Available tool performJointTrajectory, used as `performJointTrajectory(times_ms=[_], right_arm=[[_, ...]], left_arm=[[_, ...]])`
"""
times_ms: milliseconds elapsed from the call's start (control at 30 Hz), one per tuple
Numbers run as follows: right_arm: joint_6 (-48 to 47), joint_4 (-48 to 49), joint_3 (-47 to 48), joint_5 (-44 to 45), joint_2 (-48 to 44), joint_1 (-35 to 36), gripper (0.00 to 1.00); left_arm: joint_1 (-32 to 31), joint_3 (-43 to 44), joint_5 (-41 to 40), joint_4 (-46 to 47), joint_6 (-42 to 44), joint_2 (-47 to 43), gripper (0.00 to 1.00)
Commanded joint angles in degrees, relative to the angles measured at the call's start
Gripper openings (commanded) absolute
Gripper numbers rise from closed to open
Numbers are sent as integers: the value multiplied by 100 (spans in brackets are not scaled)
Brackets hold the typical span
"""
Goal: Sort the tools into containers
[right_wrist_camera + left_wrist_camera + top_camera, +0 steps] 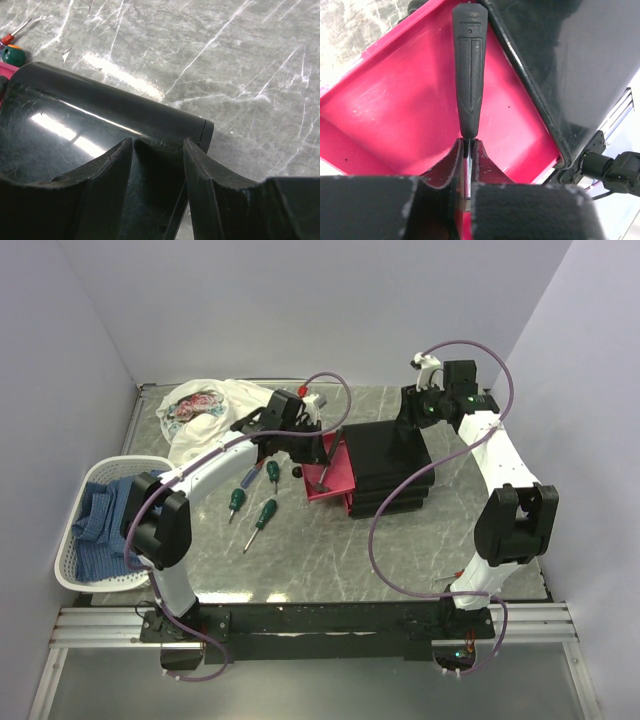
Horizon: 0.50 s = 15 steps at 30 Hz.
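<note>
My left gripper (468, 146) is shut on the metal shaft of the small hammer, whose black handle (470, 75) points away over the open pink-red drawer (395, 110). In the top view the left gripper (305, 443) is at that drawer (345, 480), with the hammer (322, 480) over it. The drawer sticks out of the black drawer unit (390, 465). My right gripper (157, 150) is open, its fingers down on the unit's black top (75, 130); it also shows in the top view (428, 408). Three green-handled screwdrivers (272, 472) (237, 499) (265, 512) lie on the table left of the drawer.
A white lattice basket (75, 560) with blue cloth stands at the left edge. A white patterned cloth (200, 410) lies at the back left. A slim red-handled screwdriver (9, 37) and a green handle (13, 55) show beyond the unit. A purple cable loops in front of the unit.
</note>
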Motion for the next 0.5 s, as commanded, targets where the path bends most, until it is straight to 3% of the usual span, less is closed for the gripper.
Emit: performJointTrajectory(times_ms=[0,67,100,133,300,467], right_arm=[[98,-482,129,36,252,-114,53],[98,-473,147,10,270,-123,53],[106,-473,147,10,279,-114,53],[115,-482,156,1,288,-123,53],[115,-465,156,1,288,-140,53],[106,-473,138,1,288,-140,53]], left_arm=[[-39,18,-31,-10,-179,46,10],[-39,27,-49,-45,-258,64,16],[-39,44,-22,-72,-250,99,31],[-39,62,-40,-81,-258,108,38],[-30,579,31,59,-100,231,61],[31,1413,13,200,76,354,66]])
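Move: The hammer is still pinched at the neck of its shaft by the left fingers, over the open red drawer whose middle lies some 3 cm below them and 1 cm back. The black cabinet's middle is about 13 cm to the right and 1 cm back, 8 cm lower; the stubby green screwdriver lies some 12 cm left and 1 cm back, 15 cm down. From the right hand the drawer is about 19 cm left, 11 cm back, 6 cm lower. The hammer is let go into the red drawer: the left fingers spread from nearly shut to about two-thirds open while the hand sinks roughly 1 cm. Then the hand, still opening, backs off the shaft, rising about 2 cm and going some 2 cm forward and 1 cm right. ##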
